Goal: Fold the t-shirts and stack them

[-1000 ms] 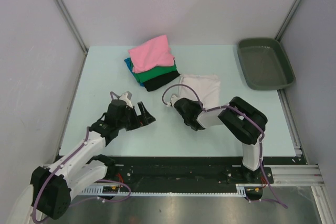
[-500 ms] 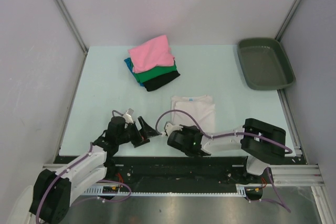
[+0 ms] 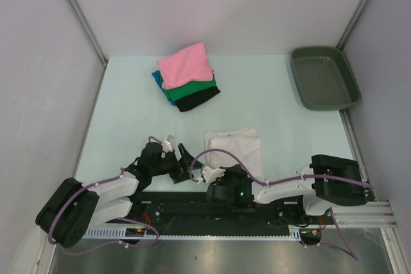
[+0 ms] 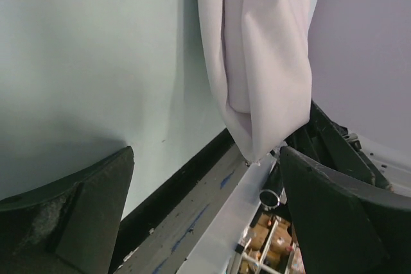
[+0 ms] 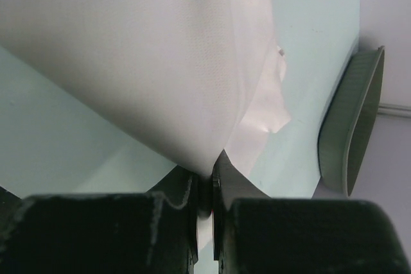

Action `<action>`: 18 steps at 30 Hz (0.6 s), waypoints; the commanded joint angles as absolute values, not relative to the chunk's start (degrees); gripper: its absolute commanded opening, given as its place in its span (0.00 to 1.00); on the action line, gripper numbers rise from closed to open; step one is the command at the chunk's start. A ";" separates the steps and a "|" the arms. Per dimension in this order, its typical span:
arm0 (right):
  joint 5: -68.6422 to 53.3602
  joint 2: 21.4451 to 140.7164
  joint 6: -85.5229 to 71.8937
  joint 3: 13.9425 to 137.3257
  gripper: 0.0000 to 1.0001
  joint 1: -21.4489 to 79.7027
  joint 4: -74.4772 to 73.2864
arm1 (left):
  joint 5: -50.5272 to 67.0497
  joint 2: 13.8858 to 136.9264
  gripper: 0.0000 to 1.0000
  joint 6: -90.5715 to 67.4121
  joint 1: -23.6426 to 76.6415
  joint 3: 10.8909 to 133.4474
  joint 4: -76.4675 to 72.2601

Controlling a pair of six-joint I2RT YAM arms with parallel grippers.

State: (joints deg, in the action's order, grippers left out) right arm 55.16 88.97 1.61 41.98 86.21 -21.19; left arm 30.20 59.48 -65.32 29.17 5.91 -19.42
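Note:
The white t-shirt (image 3: pixel 235 145), folded narrow, lies near the table's front edge. My right gripper (image 3: pixel 210 172) is shut on its near corner; in the right wrist view the white t-shirt (image 5: pixel 154 62) rises from between the closed fingers of the right gripper (image 5: pixel 204 181). My left gripper (image 3: pixel 182 162) stands open just left of it, low at the table's front edge. The left wrist view has the left gripper (image 4: pixel 205 213) empty, with the white t-shirt (image 4: pixel 263 62) hanging ahead of it. A stack with the pink t-shirt (image 3: pixel 185 64) over green (image 3: pixel 192 88), teal-blue (image 3: pixel 157 77) and black (image 3: pixel 200 99) ones sits at the back.
A dark grey-green tray (image 3: pixel 323 78) stands at the back right, seen edge-on as the tray (image 5: pixel 350 126) in the right wrist view. The black front rail (image 4: pixel 173 190) and the arm bases run along the near edge. Grey walls close in the table.
The right gripper has dragged the white t-shirt from mid-table toward the front edge. The left arm has drawn back and lowered toward the front edge, still open.

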 commanded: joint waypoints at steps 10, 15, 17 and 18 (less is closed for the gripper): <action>59.06 84.02 -0.79 44.56 0.00 88.68 -25.14 | 30.85 74.08 1.00 -73.29 37.18 14.76 -32.95; 59.06 84.37 -0.79 44.65 0.00 88.86 -25.14 | 30.50 81.28 1.00 -75.85 40.78 16.96 -38.22; 59.15 84.37 -0.70 44.65 0.00 88.86 -24.96 | 30.24 83.13 1.00 -77.34 42.00 17.23 -40.42; 59.24 84.29 -0.70 44.65 0.00 88.94 -24.96 | 29.71 84.80 1.00 -77.95 42.27 17.49 -41.82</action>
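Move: The target is the left corner of the white t-shirt's near edge, held up off the table: from the left gripper about 8 cm to its right, 1 cm ahead, nearly level in height; from the right gripper, which already grips that edge, some 7 cm left and 1 cm ahead. The folded body lies about 16 cm right of the left gripper, 8 cm ahead and 4 cm lower. The black t-shirt is roughly 27 cm straight ahead of it. Bring the left gripper about 6.5 cm to the right, arching gently up and over by a centimetre or two, and turn it slightly clockwise, so its wide-open fingers come around the left end of the raised edge. With the right gripper, keep the pinch on the white t-shirt and raise it about 1.5 cm, then hold it still. ##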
